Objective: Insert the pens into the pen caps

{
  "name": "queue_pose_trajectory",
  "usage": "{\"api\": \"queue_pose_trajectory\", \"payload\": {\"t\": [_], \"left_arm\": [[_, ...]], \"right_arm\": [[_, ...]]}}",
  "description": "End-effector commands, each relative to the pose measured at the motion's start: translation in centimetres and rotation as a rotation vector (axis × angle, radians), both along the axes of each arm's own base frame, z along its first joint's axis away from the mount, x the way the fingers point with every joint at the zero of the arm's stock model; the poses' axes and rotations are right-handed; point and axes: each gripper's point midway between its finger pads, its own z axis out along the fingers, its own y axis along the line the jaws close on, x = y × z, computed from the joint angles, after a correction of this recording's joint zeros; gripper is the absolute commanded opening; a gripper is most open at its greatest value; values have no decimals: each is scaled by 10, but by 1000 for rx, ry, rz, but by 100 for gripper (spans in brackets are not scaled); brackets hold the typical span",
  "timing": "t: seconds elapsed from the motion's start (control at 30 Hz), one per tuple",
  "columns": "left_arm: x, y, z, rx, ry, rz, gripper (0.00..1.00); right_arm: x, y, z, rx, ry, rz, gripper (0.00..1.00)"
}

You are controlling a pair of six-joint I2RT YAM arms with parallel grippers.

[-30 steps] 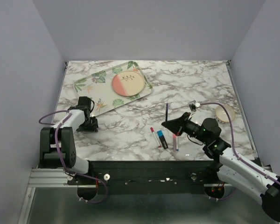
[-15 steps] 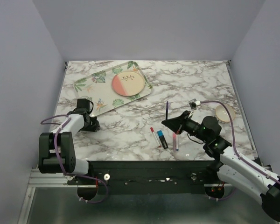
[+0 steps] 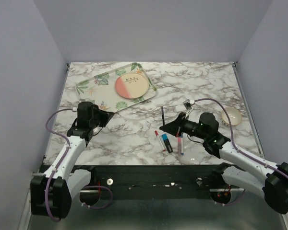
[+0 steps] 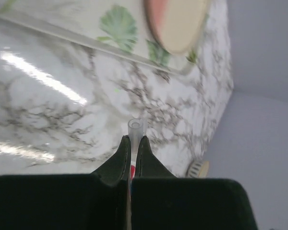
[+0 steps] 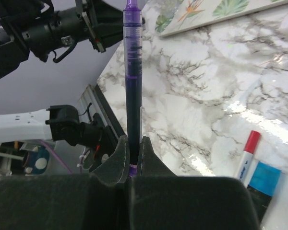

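Note:
My left gripper (image 4: 133, 139) is shut on a small translucent pen cap (image 4: 135, 128), whose open end pokes out past the fingertips. In the top view the left gripper (image 3: 109, 115) hangs above the table by the tray's near corner, pointing right. My right gripper (image 5: 133, 140) is shut on a thin dark navy-purple pen (image 5: 133, 72), held upright. Seen from above, the right gripper (image 3: 163, 128) and its pen (image 3: 162, 116) are at mid-table, apart from the cap. On the table lie a white red-tipped pen (image 3: 159, 140), a dark marker (image 3: 167, 143) and a pink-and-white pen (image 3: 180, 143).
A leaf-patterned tray (image 3: 93, 88) with a pink-and-cream plate (image 3: 132, 86) sits at the back left. Near the right edge stands a small ribbed bowl (image 3: 231, 115). The left arm (image 5: 62, 28) shows at the top left of the right wrist view.
The left gripper closed on the cap, rose off the table and turned toward the right. The right gripper carried its pen a little to the left.

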Motion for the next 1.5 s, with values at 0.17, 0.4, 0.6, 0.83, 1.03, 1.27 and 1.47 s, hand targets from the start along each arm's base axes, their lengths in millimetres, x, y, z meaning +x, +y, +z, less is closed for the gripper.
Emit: {"api": "queue_pose_trajectory", "payload": {"t": [0.17,0.4,0.6,0.83,1.03,1.27,1.47], "left_arm": [[-22,-106,152,-66,-787,-620,0],[-54,-134,203,-160,-1001,-768,0],[-64,-136,208,-179,-1040,-788,0],[-69,-136,207,-207,-1054,-798,0],[-72,-138,205,-229,-1047,-808,0],[-73,-138,200,-224,-1039,-809,0],[-72,-138,198,-212,-1034,-809,0]], "right_arm": [[-33,48,26,111,-45,224,1],[-45,75,37,144,-63,272,1],[-44,86,49,155,-85,278,1],[-43,93,44,141,-57,280,1],[-42,97,47,148,-63,278,1],[-43,98,48,149,-68,282,1],[-43,98,48,147,-69,282,1]]}}
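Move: The purple pen's upper tip, held up by the right gripper, is about 25 cm right of the left hand, 5 cm back and 15 cm higher. The patterned tray's middle lies some 21 cm ahead of the left hand, 1 cm right and 12 cm down. From the right hand, the clear cap is about 10 cm ahead, 25 cm left and 6 cm lower. The red-capped pen sits 3 cm ahead, 1 cm left, and the blue-black marker 2 cm ahead, 3 cm right, both about 18 cm below. Bring the left gripper, cap still pinched, quickly up about 20 cm while carrying it right and somewhat back to the purple pen's tip; swing its fingers up out of their downward slant and clockwise to point right, then hold nearly still. With the right gripper keeping its grip, carry the pen some 9 cm left and 5 cm back, finishing slightly higher, turning a little counter-clockwise to meet the cap. ##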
